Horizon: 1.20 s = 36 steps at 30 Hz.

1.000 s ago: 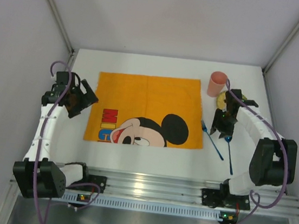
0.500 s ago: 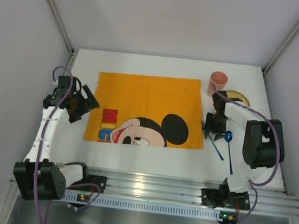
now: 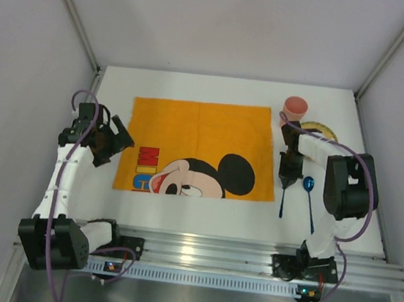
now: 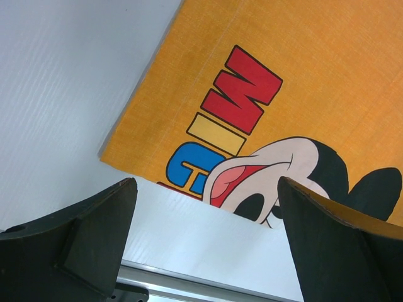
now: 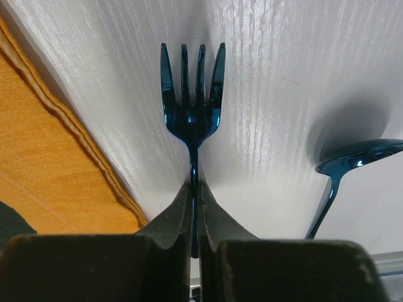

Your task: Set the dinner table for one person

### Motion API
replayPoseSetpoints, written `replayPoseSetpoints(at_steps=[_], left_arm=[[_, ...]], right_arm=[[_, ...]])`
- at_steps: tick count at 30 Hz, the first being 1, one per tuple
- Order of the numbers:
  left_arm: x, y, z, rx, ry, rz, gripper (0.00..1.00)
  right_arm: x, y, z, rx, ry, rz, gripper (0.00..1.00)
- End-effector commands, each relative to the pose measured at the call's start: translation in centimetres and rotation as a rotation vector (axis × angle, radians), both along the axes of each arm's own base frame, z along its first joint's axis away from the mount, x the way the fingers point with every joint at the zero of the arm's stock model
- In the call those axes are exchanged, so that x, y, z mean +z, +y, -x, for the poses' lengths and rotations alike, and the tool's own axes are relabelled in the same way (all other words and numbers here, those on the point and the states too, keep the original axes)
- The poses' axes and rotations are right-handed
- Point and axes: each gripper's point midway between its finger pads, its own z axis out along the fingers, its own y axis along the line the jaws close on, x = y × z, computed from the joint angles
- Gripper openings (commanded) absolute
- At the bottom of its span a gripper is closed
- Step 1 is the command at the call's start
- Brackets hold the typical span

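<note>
My right gripper (image 3: pixel 286 176) (image 5: pixel 196 185) points straight down at the white dinner table (image 3: pixel 180 211), shut on the neck of a dark blue fork (image 5: pixel 192 94). The fork's handle (image 3: pixel 282 203) runs toward the near edge, just right of the orange cartoon-mouse cloth (image 3: pixel 197 132). Whether the fork still touches the tabletop I cannot tell. A blue spoon (image 3: pixel 309 185) (image 5: pixel 356 157) lies on the table right of the fork. Behind them stand a pink cup (image 3: pixel 295 107) and a yellow plate (image 3: pixel 321 128), partly hidden by the arm. My left gripper (image 3: pixel 115 137) (image 4: pixel 206 189) hangs open and empty over the cloth's left edge (image 4: pixel 302 69).
Grey walls close in the table at the back and both sides. An aluminium rail (image 3: pixel 197 250) (image 4: pixel 189 283) runs along the near edge, carrying both arm bases. The cloth's frayed right hem (image 5: pixel 82 145) lies close to the fork.
The right gripper came down over the fork and closed on it. The fork turned from a slant to straight along the cloth's right edge. The left arm barely moved.
</note>
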Motion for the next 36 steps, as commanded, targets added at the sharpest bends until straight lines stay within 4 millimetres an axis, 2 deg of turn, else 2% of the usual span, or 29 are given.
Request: replayPoseSetpoints(at_steps=[1, 2, 3, 4, 5, 6, 7, 8, 9, 10, 12, 13, 14, 16, 17, 18, 19, 20, 21, 22, 23, 24, 26, 27, 28, 29, 30, 31, 36], left_arm=[[0.0, -0.4, 0.3, -0.026, -0.002, 0.005, 0.98], [0.0, -0.6, 0.2, -0.029, -0.003, 0.008, 0.98], [0.0, -0.7, 0.1, -0.034, -0.005, 0.015, 0.98], [-0.1, -0.8, 0.0, -0.034, -0.007, 0.019, 0.99], [-0.2, -1.0, -0.1, -0.037, -0.009, 0.022, 0.99], [-0.4, -1.1, -0.1, -0.038, -0.006, 0.029, 0.99], [-0.4, -1.2, -0.1, -0.036, -0.006, 0.034, 0.99], [-0.5, -1.3, -0.1, -0.037, -0.004, 0.04, 0.99], [-0.6, -1.3, -0.1, -0.035, 0.001, 0.041, 0.99], [-0.6, -1.3, -0.1, -0.038, 0.001, 0.042, 0.99], [-0.6, -1.4, 0.0, -0.04, 0.004, 0.039, 0.99], [-0.6, -1.3, 0.2, -0.039, 0.005, 0.03, 0.99], [-0.5, -1.2, 0.3, -0.039, -0.001, 0.025, 0.99], [-0.8, -1.2, 0.9, -0.038, 0.009, 0.016, 0.99], [-0.7, -1.1, 1.1, -0.034, 0.007, 0.006, 0.99], [-0.7, -1.0, 1.3, -0.03, 0.005, 0.001, 0.99], [-0.7, -0.9, 1.6, -0.032, 0.012, -0.004, 0.99], [-0.7, -0.7, 1.8, -0.028, 0.016, -0.019, 0.99], [-0.5, -0.7, 1.9, -0.027, 0.011, -0.023, 0.99], [-0.3, -0.3, 2.0, -0.016, 0.012, -0.048, 0.99], [-0.2, -0.2, 2.2, -0.013, 0.014, -0.055, 0.99], [-0.2, 0.0, 2.3, -0.009, 0.015, -0.064, 0.99], [0.0, -0.1, 2.4, -0.011, 0.01, -0.065, 0.99], [0.1, -0.2, 2.4, -0.009, 0.005, -0.061, 0.99], [-0.1, -0.3, 2.5, -0.013, 0.006, -0.058, 0.99], [0.0, -0.3, 2.5, -0.013, 0.003, -0.058, 0.99], [-0.1, -0.3, 2.4, -0.012, 0.005, -0.057, 0.99], [-0.1, -0.4, 2.4, -0.015, 0.002, -0.058, 0.99], [-0.2, -0.6, 2.2, -0.021, 0.003, -0.053, 0.99]], right_arm=[[0.9, -1.1, -2.9, 0.016, -0.121, 0.117, 0.0], [2.0, -1.6, -2.7, 0.023, -0.122, 0.157, 0.0], [3.5, -0.8, -3.1, 0.039, -0.158, 0.159, 0.0], [5.5, 0.0, -4.3, 0.042, -0.208, 0.148, 0.0], [6.8, 0.7, -4.0, 0.049, -0.206, 0.138, 0.0], [8.3, 2.5, -4.2, 0.059, -0.239, 0.111, 0.0], [10.7, 4.2, -5.7, 0.061, -0.303, 0.069, 0.0], [12.1, 5.4, -5.5, 0.073, -0.303, 0.039, 0.0], [13.0, 7.8, -5.5, 0.095, -0.317, 0.012, 0.0], [15.7, 9.8, -6.8, 0.101, -0.381, -0.043, 0.0], [16.8, 15.1, -6.5, 0.142, -0.359, -0.206, 0.0], [18.4, 17.4, -7.1, 0.159, -0.39, -0.297, 0.0], [19.6, 21.5, -7.1, 0.208, -0.391, -0.477, 0.0], [19.3, 26.2, -7.1, 0.207, -0.359, -0.627, 0.0], [20.3, 29.1, -7.6, 0.233, -0.37, -0.766, 0.0], [18.9, 31.3, -7.7, 0.187, -0.314, -0.823, 0.0], [18.4, 32.8, -7.7, 0.177, -0.288, -0.881, 0.0], [19.3, 35.0, -8.4, 0.202, -0.309, -0.987, 0.0], [17.4, 36.7, -8.4, 0.166, -0.26, -1.004, 0.0], [18.1, 38.2, -9.1, 0.181, -0.289, -1.049, 0.0], [17.7, 39.0, -9.3, 0.18, -0.28, -1.065, 0.0], [15.5, 40.2, -9.3, 0.153, -0.235, -1.058, 0.0], [16.1, 42.0, -10.0, 0.161, -0.247, -1.118, 0.0], [14.6, 42.9, -10.0, 0.136, -0.217, -1.117, 0.0], [15.2, 43.6, -10.4, 0.139, -0.232, -1.141, 0.0], [14.9, 44.1, -10.4, 0.137, -0.22, -1.149, 0.0], [13.8, 44.5, -10.4, 0.12, -0.199, -1.142, 0.0], [14.2, 45.0, -10.5, 0.124, -0.206, -1.155, 0.0], [12.5, 46.0, -10.5, 0.091, -0.176, -1.168, 0.0]])
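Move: The right hand, down at the table, already holds the fork; its place is the left half of the orange cloth beside the red letters, some 43 cm to its left and 9 cm farther out, near table level. The spoon lies about 9 cm back and 9 cm right, the yellow plate 13 cm ahead and 8 cm right, the pink cup about 18 cm straight ahead. From the left hand, that place is roughly 8 cm ahead, 13 cm right and 15 cm below. Still pinching the fork by its handle, the right hand lifts it off the table and sweeps it fast some 43 cm left and 10 cm forward, arching about 20 cm high over the cloth before sinking again towards the cloth's left half. On the way the wrist rolls nearly 60 degrees, so the fingers slant down to the left. The open left hand draws back about 2 cm. ##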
